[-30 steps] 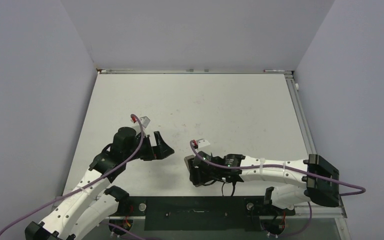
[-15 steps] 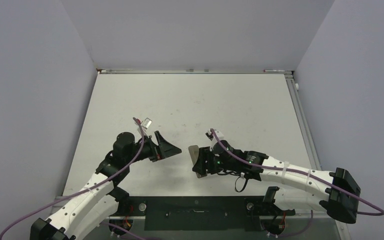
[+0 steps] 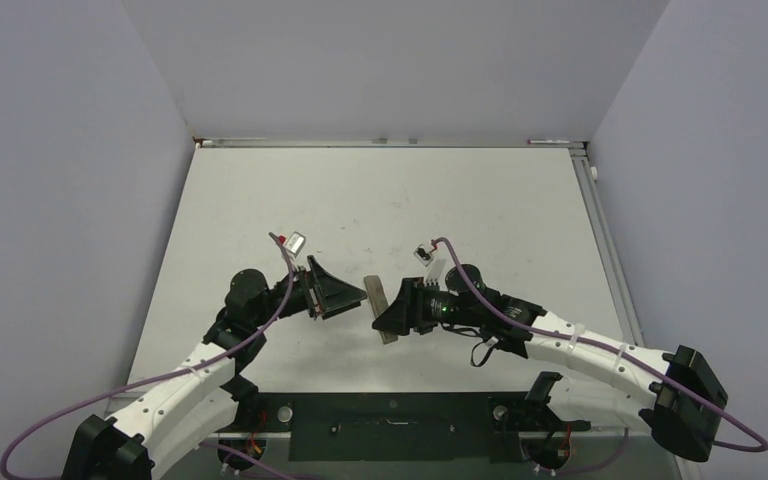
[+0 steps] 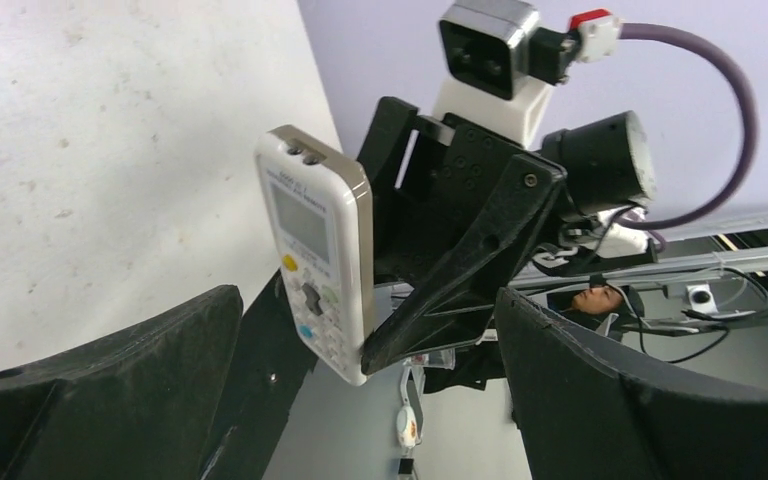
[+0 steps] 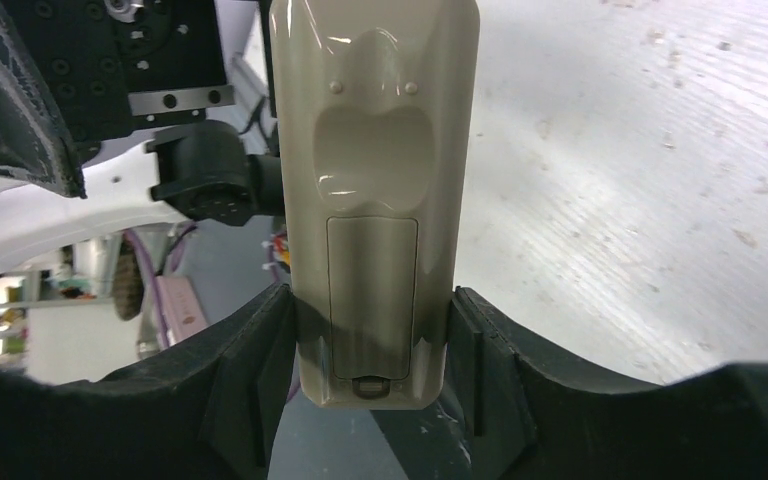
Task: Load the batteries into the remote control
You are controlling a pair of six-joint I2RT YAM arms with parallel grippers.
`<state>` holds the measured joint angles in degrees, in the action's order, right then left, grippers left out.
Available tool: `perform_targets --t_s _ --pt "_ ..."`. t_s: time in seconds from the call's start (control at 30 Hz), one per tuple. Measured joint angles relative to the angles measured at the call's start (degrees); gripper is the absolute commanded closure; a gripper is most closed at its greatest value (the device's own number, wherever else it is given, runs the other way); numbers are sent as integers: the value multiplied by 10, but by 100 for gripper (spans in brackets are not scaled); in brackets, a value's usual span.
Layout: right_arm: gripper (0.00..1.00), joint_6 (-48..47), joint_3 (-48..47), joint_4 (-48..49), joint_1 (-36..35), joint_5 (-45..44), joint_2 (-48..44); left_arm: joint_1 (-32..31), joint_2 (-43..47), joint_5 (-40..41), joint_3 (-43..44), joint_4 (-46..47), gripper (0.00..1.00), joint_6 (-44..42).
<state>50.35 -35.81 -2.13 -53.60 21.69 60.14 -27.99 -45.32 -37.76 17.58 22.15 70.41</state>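
Note:
My right gripper (image 3: 385,312) (image 5: 372,340) is shut on the lower end of the remote control (image 3: 375,305) (image 5: 372,190), which it holds up off the table. The greyish-beige back, with its battery cover closed, faces the right wrist camera. The screen and buttons face the left wrist camera, where the remote control (image 4: 315,250) sits clamped in the right gripper (image 4: 440,260). My left gripper (image 3: 350,297) (image 4: 360,330) stands open just left of the remote, with nothing between its fingers. The batteries are out of view.
The white table (image 3: 460,200) runs back to a metal rail (image 3: 390,142) at the far wall, with grey walls on both sides. A black mounting strip (image 3: 390,425) lies at the near edge between the arm bases.
My right arm has lifted the remote and swung it up and left. My left gripper has moved right, so the two now face each other closely.

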Motion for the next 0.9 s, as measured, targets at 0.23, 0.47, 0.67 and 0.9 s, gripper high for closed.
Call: perform_targets --t_s 0.23,0.47,0.67,0.9 --pt "81 45 29 96 14 69 -1 0 -7 -9 -18 89 4 49" --pt "80 83 35 176 14 104 -22 0 -7 -14 -28 138 4 87" --pt "80 117 45 232 14 121 -23 0 -25 -18 -38 222 4 139" --pt "80 135 45 267 9 126 -12 0 -30 -20 -47 283 4 184"
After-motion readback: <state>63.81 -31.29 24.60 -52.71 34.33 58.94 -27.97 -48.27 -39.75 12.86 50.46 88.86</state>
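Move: The remote control lies some 6 cm to the right of the left hand's open fingers, about 2 cm back and 2 cm lower, with its button face towards them. The right hand already holds it near its bottom end, so its middle is roughly 4 cm ahead of that hand and 1 cm left, about level. From the right hand, the left gripper's gap is about 5 cm ahead, 7 cm left and 2 cm higher. Keeping its pinch on the remote's sides near the bottom end, the right hand lifts about 8 cm while easing back and slightly left, its left-pointing fingers tipping up some 20 degrees to about level, so that the remote comes towards the left gripper and squares up to it. The left hand rises too, some 5 to 6 cm with a slight drift back, its fingers staying wide open and tilting upward about 15 degrees as they keep facing the remote. ##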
